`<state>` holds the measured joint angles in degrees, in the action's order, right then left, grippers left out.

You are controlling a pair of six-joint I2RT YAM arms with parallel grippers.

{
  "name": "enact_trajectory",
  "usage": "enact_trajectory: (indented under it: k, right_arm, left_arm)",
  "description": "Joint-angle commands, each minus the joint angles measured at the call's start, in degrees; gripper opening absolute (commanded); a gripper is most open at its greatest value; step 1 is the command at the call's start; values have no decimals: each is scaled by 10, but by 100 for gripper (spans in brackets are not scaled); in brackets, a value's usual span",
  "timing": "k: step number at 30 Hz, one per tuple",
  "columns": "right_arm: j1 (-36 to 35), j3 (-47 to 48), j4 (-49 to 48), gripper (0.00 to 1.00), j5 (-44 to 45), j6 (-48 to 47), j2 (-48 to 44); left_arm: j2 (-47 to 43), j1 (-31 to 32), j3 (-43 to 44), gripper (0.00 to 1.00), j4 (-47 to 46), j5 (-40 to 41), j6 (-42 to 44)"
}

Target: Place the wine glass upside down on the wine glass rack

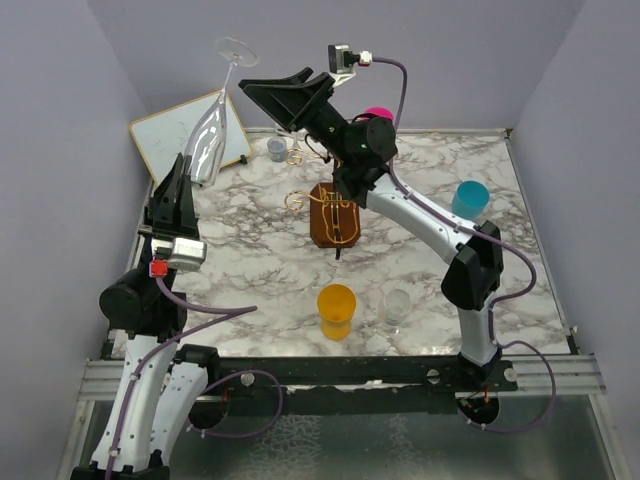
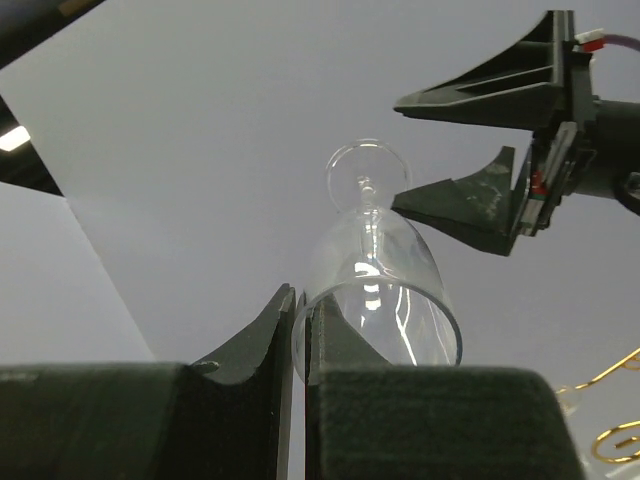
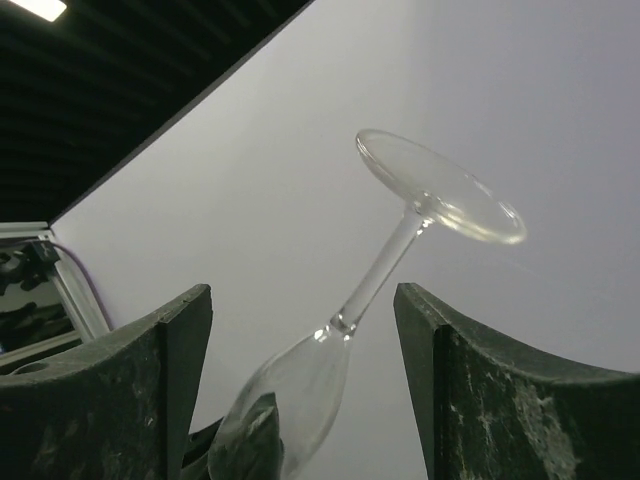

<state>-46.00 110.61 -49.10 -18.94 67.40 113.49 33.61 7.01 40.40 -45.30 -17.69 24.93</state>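
Note:
The wine glass (image 1: 209,138) is held in the air over the table's left side, tilted, with its foot (image 1: 235,49) uppermost. My left gripper (image 1: 186,166) is shut on its rim, one finger inside the bowl (image 2: 375,290) and one outside. My right gripper (image 1: 258,105) stands open beside the glass. In the right wrist view its fingers (image 3: 160,370) flank the stem (image 3: 385,270) without touching it. The wine glass rack (image 1: 333,212), gold wire on a brown wooden block, stands mid-table below the right arm. Its gold scrolls (image 2: 612,400) show in the left wrist view.
An orange cup (image 1: 336,310) and a small clear glass (image 1: 397,307) stand near the front. At the right stands a teal cup (image 1: 470,200). A pink cup (image 1: 377,113), a small grey cup (image 1: 276,149) and a whiteboard (image 1: 170,135) are at the back.

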Motion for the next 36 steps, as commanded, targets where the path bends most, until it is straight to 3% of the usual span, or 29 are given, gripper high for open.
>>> enact_trajectory:
  k: [1, 9, 16, 20, 31, 36]
  right_arm:
    - [-16, 61, 21, 73, -10, 14, 41]
    - [-21, 71, 29, 69, -8, 20, 51]
    - [-25, 86, 13, 49, -22, 48, 68]
    - [-27, 84, 6, 29, -26, 60, 69]
    - [-43, 32, -49, 27, -6, 90, 58]
    - [-53, 0, -83, 21, 17, 91, 48]
  left_arm:
    - [-3, 3, 9, 0, 8, -43, -35]
    - [3, 3, 10, 0, 3, -45, -28]
    - [7, 3, 7, 0, -1, -43, -16]
    - [13, 3, 13, 0, 2, -37, -16]
    - [27, 3, 4, 0, -30, -25, 11]
    - [29, 3, -4, 0, -31, -37, 19]
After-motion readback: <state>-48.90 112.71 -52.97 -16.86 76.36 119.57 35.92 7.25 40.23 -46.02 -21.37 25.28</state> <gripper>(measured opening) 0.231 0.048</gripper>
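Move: I already hold the clear wine glass upside down and slanted by its rim in my left hand. Its middle is about 5 cm ahead of that hand, 4 cm right and 8 cm up. From my right hand the glass's middle lies about 6 cm left, 2 cm back and 2 cm lower. The rack stands about 13 cm right of my right hand, 8 cm ahead, some 33 cm below; the pink glass on it is 20 cm right, 8 cm ahead, 24 cm below. My right hand slides its half-open fingers left about 3 cm, one to each side of the glass's neck where stem meets bowl, sinks some 2 cm, and then closes them well in until they pinch there. Meanwhile my left hand keeps its hold on the rim and eases the glass a centimetre or so right and forward to meet them. ##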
